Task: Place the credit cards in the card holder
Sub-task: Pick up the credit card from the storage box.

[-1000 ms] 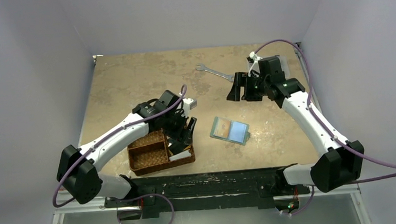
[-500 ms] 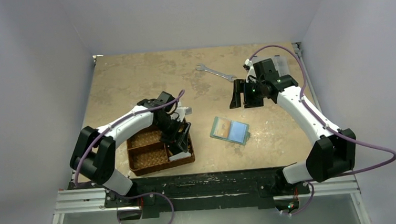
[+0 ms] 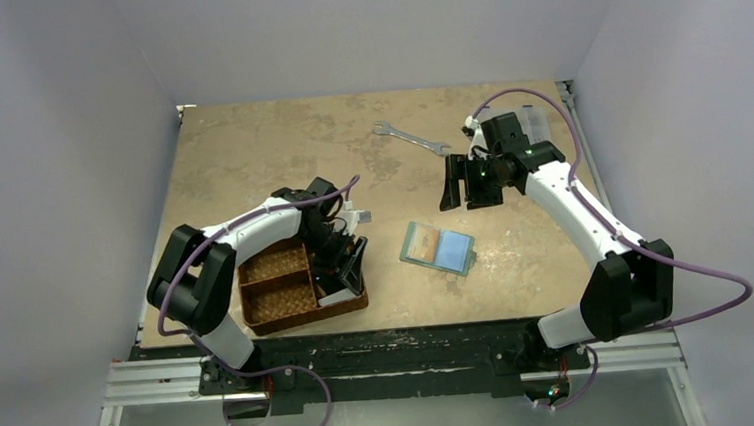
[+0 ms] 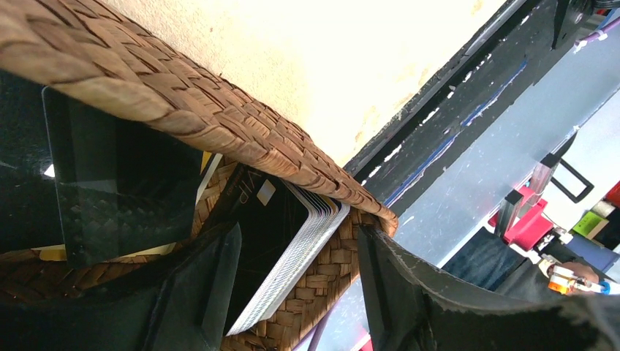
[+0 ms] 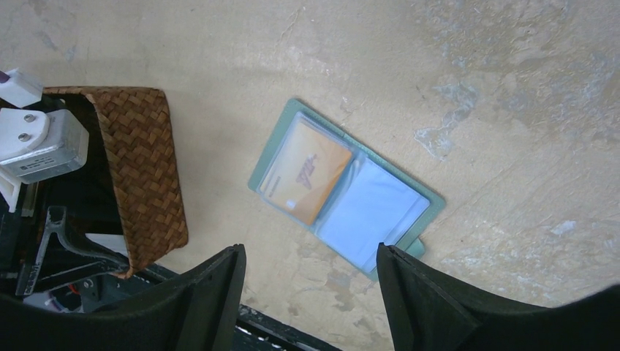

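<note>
The card holder (image 3: pixel 438 248) lies open on the table, grey-green with blue-grey pockets (image 5: pixel 369 208). An orange credit card (image 5: pixel 305 170) sits in its left pocket. A stack of credit cards (image 4: pixel 281 256) with a black top card stands tilted in the right compartment of the brown woven basket (image 3: pixel 277 302). My left gripper (image 4: pixel 298 232) is down in that compartment, open, with its fingers either side of the stack and the right finger clear of it. My right gripper (image 3: pixel 459 182) hangs open above the table, up and right of the card holder, holding nothing (image 5: pixel 308 250).
A metal wrench (image 3: pixel 410 138) lies at the back, left of the right arm. A glossy black card (image 4: pixel 110 190) rests over a pale yellow one inside the basket. The basket rim (image 4: pixel 219 124) runs close above the left fingers. The table's near edge (image 5: pixel 292 333) is just beyond the holder.
The left arm has folded in closer to the basket, its gripper staying in the right compartment. The right gripper has come down a little and moved slightly toward the front.
</note>
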`<act>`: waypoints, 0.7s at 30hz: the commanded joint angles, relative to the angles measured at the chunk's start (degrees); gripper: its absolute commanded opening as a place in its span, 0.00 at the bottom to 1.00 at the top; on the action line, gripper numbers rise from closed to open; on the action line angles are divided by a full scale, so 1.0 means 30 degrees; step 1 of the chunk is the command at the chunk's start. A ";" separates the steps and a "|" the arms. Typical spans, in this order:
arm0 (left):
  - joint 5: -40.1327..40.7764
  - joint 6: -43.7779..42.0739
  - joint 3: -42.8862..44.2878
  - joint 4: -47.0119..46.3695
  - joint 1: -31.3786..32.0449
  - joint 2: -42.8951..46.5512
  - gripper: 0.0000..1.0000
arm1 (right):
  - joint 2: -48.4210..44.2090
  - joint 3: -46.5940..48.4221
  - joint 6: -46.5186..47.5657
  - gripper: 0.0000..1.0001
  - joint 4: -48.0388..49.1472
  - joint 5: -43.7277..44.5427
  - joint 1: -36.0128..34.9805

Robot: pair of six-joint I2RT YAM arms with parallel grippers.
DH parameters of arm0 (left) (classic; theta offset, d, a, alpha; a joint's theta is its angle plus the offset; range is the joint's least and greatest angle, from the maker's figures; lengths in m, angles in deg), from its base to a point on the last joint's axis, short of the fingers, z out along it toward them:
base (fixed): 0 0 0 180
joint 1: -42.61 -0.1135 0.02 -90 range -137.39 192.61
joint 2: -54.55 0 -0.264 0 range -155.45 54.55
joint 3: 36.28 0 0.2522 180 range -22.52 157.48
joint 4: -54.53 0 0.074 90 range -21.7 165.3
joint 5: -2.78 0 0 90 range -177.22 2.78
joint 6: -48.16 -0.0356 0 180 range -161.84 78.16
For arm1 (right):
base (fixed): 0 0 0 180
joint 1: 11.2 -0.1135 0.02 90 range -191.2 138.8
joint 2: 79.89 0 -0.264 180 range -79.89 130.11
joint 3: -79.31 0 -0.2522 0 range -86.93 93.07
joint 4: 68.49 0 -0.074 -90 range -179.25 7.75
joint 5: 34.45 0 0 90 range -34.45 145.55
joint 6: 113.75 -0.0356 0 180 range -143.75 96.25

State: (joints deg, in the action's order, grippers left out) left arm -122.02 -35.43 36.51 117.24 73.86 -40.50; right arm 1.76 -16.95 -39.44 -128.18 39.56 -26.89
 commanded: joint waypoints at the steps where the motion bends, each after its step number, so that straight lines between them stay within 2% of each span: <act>1: -0.0501 -0.0412 0.0346 0.0181 -0.0126 0.0261 0.62 | 0.0102 0.0674 0.0423 0.73 -0.0216 -0.0164 0.0071; 21: -0.1816 -0.0378 -0.0017 -0.0005 -0.0103 0.0857 0.37 | -0.0317 0.0270 0.0452 0.71 -0.0159 -0.0383 0.0090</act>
State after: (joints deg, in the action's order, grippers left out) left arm -124.54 -35.50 36.49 117.03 73.75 -40.43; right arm 2.33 -16.86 -39.06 -128.44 39.47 -26.89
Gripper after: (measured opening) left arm 0.399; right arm 0.717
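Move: The stack of credit cards leans in the near right compartment of the storage box, its middle about 2 cm back, 2 cm left and 2 cm below my left hand. A loose black card lies some 4 cm ahead and 2 cm left, and the box's near right corner is about 4 cm back and 2 cm right. The card holder is roughly 5 cm ahead and 16 cm right. From my right hand, the stack is some 15 cm back and 23 cm left. I keep my left hand almost still at the stack and close its fingers, taking the opening from nearly two thirds to about 0.4. The hand only eases about half a centimetre right and up. The finger on the far side comes onto the black face of the front card and presses the stack towards the box's near wall, while the other finger comes in at the near side. ##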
